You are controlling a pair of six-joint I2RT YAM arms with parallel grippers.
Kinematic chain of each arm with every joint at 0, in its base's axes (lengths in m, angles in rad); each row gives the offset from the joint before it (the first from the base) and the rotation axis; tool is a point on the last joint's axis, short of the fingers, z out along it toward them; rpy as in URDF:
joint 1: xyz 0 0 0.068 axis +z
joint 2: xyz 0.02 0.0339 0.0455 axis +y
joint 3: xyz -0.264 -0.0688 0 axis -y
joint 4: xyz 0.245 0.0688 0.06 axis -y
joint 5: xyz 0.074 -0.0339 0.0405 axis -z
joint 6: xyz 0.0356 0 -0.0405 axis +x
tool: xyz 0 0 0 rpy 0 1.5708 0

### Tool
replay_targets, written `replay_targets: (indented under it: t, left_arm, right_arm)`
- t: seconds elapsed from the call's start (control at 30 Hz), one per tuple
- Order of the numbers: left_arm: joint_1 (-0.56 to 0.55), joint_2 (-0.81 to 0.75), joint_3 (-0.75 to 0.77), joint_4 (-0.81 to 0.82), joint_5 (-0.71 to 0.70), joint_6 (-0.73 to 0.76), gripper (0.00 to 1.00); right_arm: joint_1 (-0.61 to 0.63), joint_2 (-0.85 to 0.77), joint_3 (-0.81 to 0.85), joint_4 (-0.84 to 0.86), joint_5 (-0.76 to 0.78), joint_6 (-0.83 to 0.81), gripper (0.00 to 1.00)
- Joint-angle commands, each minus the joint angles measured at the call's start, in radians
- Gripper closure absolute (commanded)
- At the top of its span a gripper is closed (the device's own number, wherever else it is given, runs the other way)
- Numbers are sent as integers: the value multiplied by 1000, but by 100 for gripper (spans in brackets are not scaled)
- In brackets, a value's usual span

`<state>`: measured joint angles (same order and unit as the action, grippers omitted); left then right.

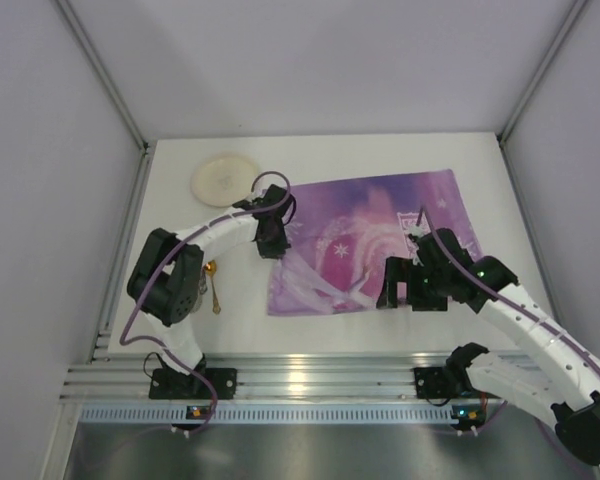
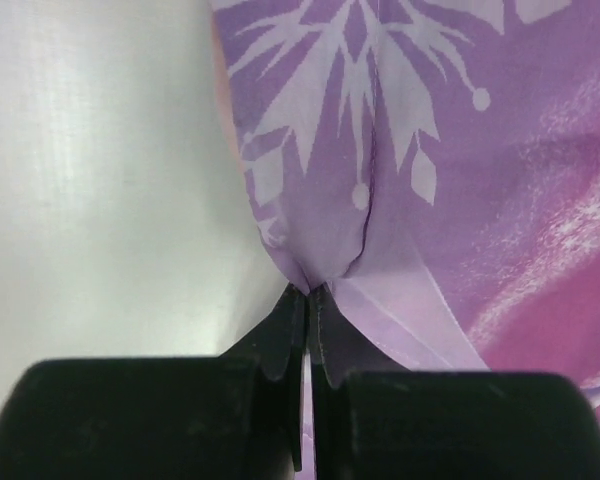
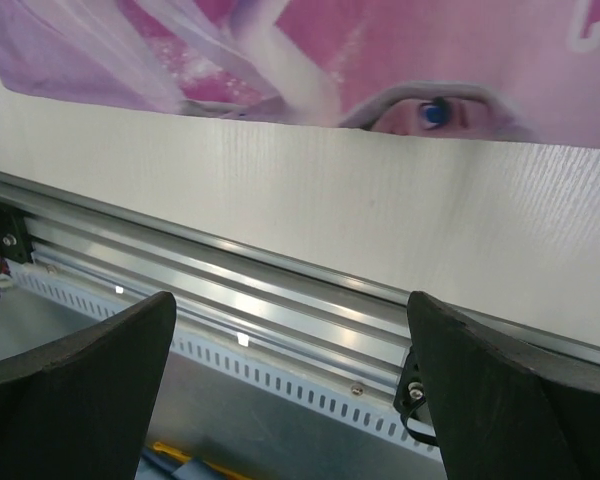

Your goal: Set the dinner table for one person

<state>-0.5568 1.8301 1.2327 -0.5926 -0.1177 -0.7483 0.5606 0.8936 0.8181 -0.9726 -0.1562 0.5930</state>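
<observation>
The white dinner table (image 1: 180,215) carries a purple snowflake placemat (image 1: 380,240), lying slightly askew with creases near its front left. My left gripper (image 1: 272,232) is shut on the placemat's left edge; the left wrist view shows the fabric (image 2: 320,270) pinched and puckered between the fingertips (image 2: 285,330). My right gripper (image 1: 412,290) is open and empty above the table's front edge, near the placemat's front edge (image 3: 310,100). A pale round plate (image 1: 223,179) lies at the back left. A gold spoon (image 1: 215,287) lies at the left.
The aluminium rail (image 1: 300,378) runs along the front edge, also in the right wrist view (image 3: 230,290). White enclosure walls stand close to the left, back and right sides of the table.
</observation>
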Motion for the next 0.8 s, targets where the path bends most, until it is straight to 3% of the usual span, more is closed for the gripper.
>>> replay_targets:
  t: [0.0,0.17,0.2,0.23,0.43,0.5,0.53,0.57,0.7,0.77]
  left_arm:
    - [50,-106,-41,-61,-69,64,100]
    - [74,-121,-47,-99,-86,99,100]
    - [74,-126,-44,-107,-88,99,93]
    - [72,-133,-42,-110,-89,99,79]
    - [74,-247,-15,-157,-192,92,27]
    - [75,-293,-4,-167,-235,92,19]
    - [83,-310,-4,-165,-278,83,6]
    - [89,-325,-7,-162,-293,78,2]
    - [158,-416,-58,-78,-297,69,2]
    - [244,-434,-71,-17,-239,78,2]
  right_arm:
    - [-27,5,12,32,-14,-30,0]
    - [-44,28,0,49,-32,-51,0]
    - [-45,30,-2,52,-36,-56,0]
    - [-47,31,-2,54,-37,-58,0]
    - [-62,21,-5,51,-37,-81,0]
    - [-70,15,-10,49,-40,-84,0]
    - [-71,15,-11,49,-42,-88,0]
    - [-76,15,-13,49,-43,-91,0]
    - [-87,27,-10,49,-48,-107,0]
    - [-94,34,-7,48,-48,-114,0]
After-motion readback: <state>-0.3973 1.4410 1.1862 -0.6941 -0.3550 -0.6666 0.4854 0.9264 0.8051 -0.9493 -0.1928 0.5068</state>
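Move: The left fingers already pinch the placemat's left edge just above the table, and the bare strip it is being drawn to lies about 5 cm straight to their left. The placemat's middle is some 22 cm to their right and 2 cm ahead, the fork about 18 cm left and 2 cm back, the spoon 15 cm left and 8 back, and the plate 13 cm left and 18 ahead. From the right hand that strip is roughly 31 cm left, 16 ahead and 11 below. Keeping its pinch, the left hand drags the placemat's edge about 5 cm to the left towards the fork and spoon, lifting slightly as it goes, then almost halts while the fingers begin to open and let go of the cloth. With the fingers spreading to fully open, it climbs away from the cloth some 10 cm and carries on left another 5 cm or so, the wrist tipping nearly 20 degrees so that the fingers swing forward. ##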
